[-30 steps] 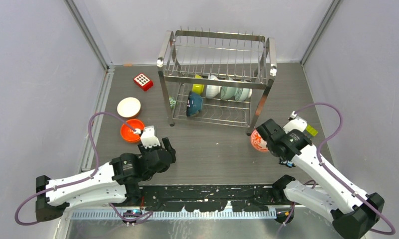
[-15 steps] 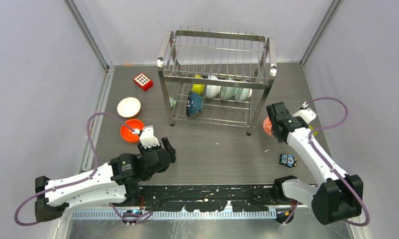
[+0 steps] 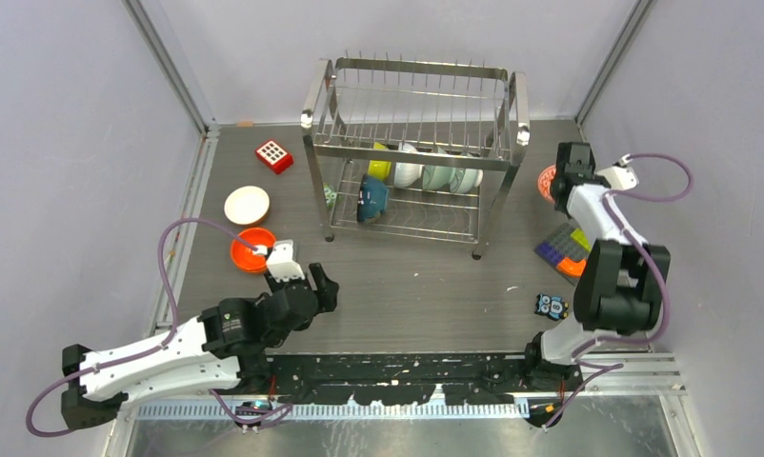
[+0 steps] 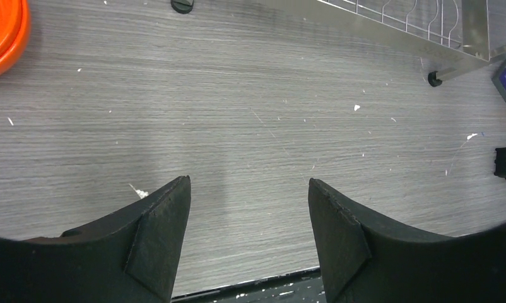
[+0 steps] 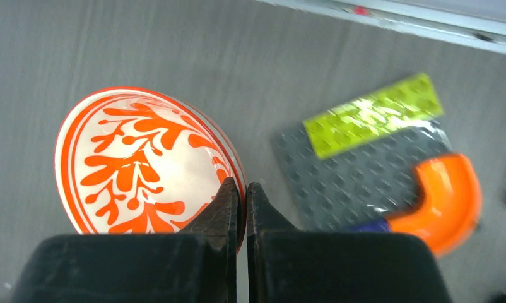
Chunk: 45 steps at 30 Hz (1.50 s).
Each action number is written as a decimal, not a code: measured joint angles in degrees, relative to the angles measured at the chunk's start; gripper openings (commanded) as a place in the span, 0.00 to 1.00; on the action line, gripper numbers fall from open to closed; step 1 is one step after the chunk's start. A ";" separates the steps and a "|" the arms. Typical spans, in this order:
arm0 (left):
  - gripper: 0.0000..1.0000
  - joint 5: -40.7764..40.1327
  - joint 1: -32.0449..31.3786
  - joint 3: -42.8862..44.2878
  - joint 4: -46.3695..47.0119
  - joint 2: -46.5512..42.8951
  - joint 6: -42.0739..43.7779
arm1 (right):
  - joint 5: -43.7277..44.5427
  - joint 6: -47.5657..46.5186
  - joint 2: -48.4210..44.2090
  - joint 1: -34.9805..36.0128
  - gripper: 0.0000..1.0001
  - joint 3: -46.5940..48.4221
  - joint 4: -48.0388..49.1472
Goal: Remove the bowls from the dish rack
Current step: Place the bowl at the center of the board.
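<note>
The dish rack [image 3: 416,152] stands at the back of the table, with a yellow bowl [image 3: 380,167], a white bowl [image 3: 407,169], a pale teal bowl [image 3: 438,176] and a dark blue bowl [image 3: 372,198] on its lower tier. An orange bowl [image 3: 252,249] and a white bowl [image 3: 247,205] sit on the table to the left. My right gripper [image 5: 243,189] is shut on the rim of a red-and-white patterned bowl [image 5: 146,161], to the right of the rack's end [image 3: 548,181]. My left gripper [image 4: 249,196] hangs open over bare table in front of the rack, with nothing between its fingers.
A red block with white dots [image 3: 274,155] lies left of the rack. A grey baseplate [image 5: 358,170] with a lime brick [image 5: 371,113] and an orange curved piece [image 5: 449,202] lies beside the patterned bowl. A small black-and-blue toy [image 3: 550,306] sits near the front right.
My right arm has swung from in front of the rack's right leg to the far right beside the rack, carrying the patterned bowl. The left arm has barely moved.
</note>
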 measured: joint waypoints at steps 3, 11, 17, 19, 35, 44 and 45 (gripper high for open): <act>0.69 -0.68 0.00 -0.48 0.85 -0.22 1.07 | -2.12 -1.77 7.76 -2.54 0.01 6.75 2.93; 0.68 -5.29 0.00 -2.29 2.60 -0.81 1.46 | -9.90 -6.88 23.98 -7.63 0.00 22.43 5.09; 0.68 -6.40 0.00 -3.89 4.04 -0.81 1.84 | -14.25 -8.63 30.27 -9.11 0.01 26.91 4.59; 0.68 -6.49 0.00 -3.89 4.04 -0.48 1.79 | -15.23 -9.01 31.23 -9.18 0.00 27.32 4.59; 0.69 -6.69 0.00 -3.80 0.90 -0.55 -1.49 | -18.80 -13.16 33.07 -9.09 0.57 29.35 4.83; 0.69 -5.42 0.00 -2.93 -1.55 -1.01 -2.27 | -20.17 -13.66 27.06 -9.09 0.65 27.96 3.74; 0.69 -5.20 0.00 -2.62 -2.16 -1.20 -2.38 | -20.31 -13.55 25.40 -9.09 0.66 27.65 3.39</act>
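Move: The right hand holds the orange-patterned bowl by its rim; the bare patch of table where it will stand, near the far right corner, lies about 17 cm ahead of this hand, 2 cm to its right and 9 cm below. The building board lies some 8 cm back, about level sideways, and 12 cm below; the rack's right front foot is about 8 cm back, 24 cm to the left and as low. From the left hand that patch is roughly 36 cm ahead, 64 cm to the right, 12 cm lower. The right arm carries the pinched bowl forward about 13 cm and some 5 cm to the right, past the building board towards the far right corner, sinking about 6 cm mostly in the latter part of the reach while the hand tips and turns some 15 degrees. Once it has all but stopped, with the bowl down on the table, the fingers open to a bit over half, let go of the rim and rise straight up about 5 cm. ##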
